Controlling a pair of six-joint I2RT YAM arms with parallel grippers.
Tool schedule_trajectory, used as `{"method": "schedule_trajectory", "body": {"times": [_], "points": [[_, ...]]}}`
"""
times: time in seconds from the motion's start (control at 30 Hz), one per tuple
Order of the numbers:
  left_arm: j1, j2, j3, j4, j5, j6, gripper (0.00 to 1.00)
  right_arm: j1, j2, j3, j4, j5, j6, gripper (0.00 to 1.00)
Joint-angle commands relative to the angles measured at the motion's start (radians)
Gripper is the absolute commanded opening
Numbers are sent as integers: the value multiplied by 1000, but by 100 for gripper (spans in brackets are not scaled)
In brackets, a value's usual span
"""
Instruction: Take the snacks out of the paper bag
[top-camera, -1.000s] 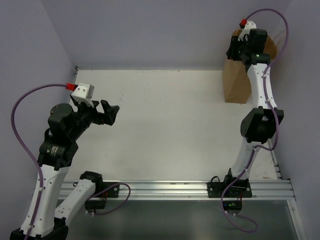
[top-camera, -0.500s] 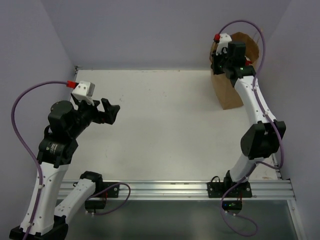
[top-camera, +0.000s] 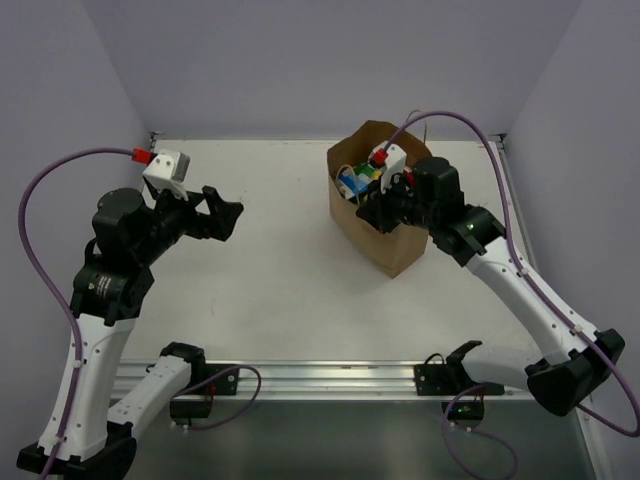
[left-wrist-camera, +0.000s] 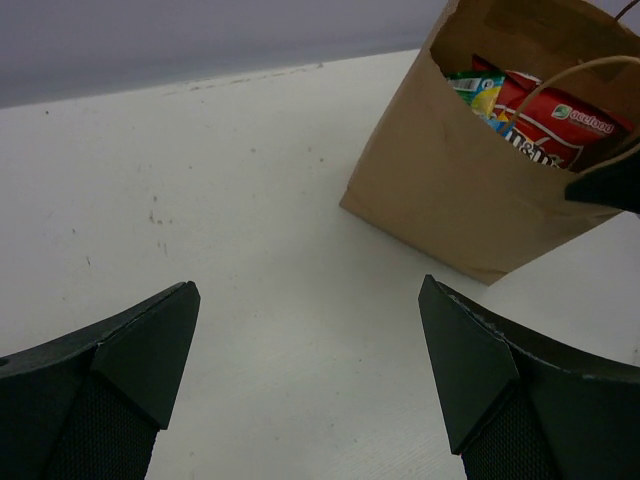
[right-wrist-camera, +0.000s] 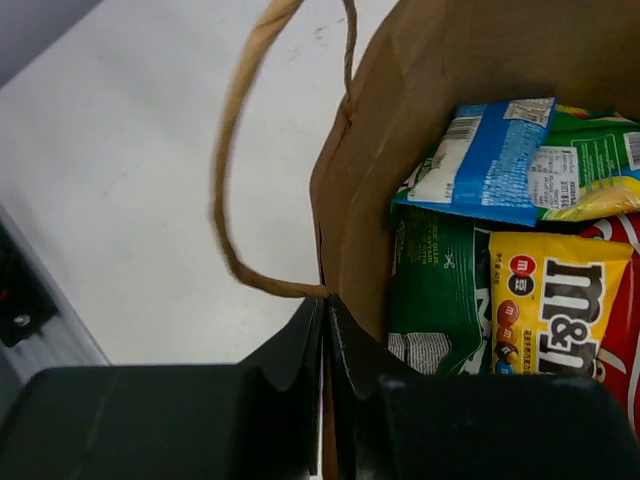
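Note:
The brown paper bag (top-camera: 385, 232) stands tilted at the middle right of the table, its mouth open upward. My right gripper (top-camera: 378, 212) is shut on the bag's rim (right-wrist-camera: 330, 250) beside a handle (right-wrist-camera: 235, 150). Inside lie the snacks: a blue packet (right-wrist-camera: 490, 165), a green packet (right-wrist-camera: 440, 290), a yellow M&M's packet (right-wrist-camera: 555, 310) and a red bag (left-wrist-camera: 555, 125). My left gripper (top-camera: 225, 222) is open and empty at the left, above bare table, well apart from the paper bag (left-wrist-camera: 470, 190).
The white table (top-camera: 270, 270) is walled by lavender panels on three sides. An aluminium rail (top-camera: 340, 380) runs along the near edge with both arm bases. Purple cables loop from both wrists.
My right gripper has carried the paper bag from the far right corner down and left to the middle right of the table. The left arm has shifted only slightly.

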Motion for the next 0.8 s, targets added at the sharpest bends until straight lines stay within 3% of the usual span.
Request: {"method": "schedule_trajectory", "body": {"times": [0.0, 0.03, 0.13, 0.17, 0.27, 0.4, 0.53, 0.77], "points": [[-6, 19, 50, -12, 30, -29, 100, 23, -71, -45, -17, -30, 85, 9], [-6, 22, 52, -13, 33, -33, 100, 23, -77, -39, -28, -28, 90, 14], [-6, 34, 56, -13, 43, -43, 100, 21, -88, 16, -97, 4, 91, 41], [-6, 39, 56, -15, 44, -43, 100, 23, -91, 39, -143, 15, 91, 56], [-6, 40, 53, -24, 33, -37, 100, 23, -89, 152, -244, 61, 91, 76], [-6, 37, 33, -44, 4, -20, 100, 18, -85, 283, -326, 214, 76, 88], [-6, 29, 6, -67, -11, -6, 100, -43, -85, 332, -327, 358, 53, 88], [-6, 9, -21, -81, -13, -1, 100, -261, 72, 418, -305, 291, 4, 85]]}}
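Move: The right hand is still shut on the paper bag's near handle, at the rim. From it the yellow M&M's pack lies inside the bag about 6 cm ahead, 6 cm right and 8 cm below; the blue pack is some 9 cm ahead and 3 cm left, the red pack about 9 cm ahead and 10 cm right, both roughly 7 cm below. From the left hand the M&M's pack is about 39 cm right, 7 cm ahead and 15 cm below. Right hand lets go of the near handle, backs slightly, then swings about 10 cm up and 12 right. ##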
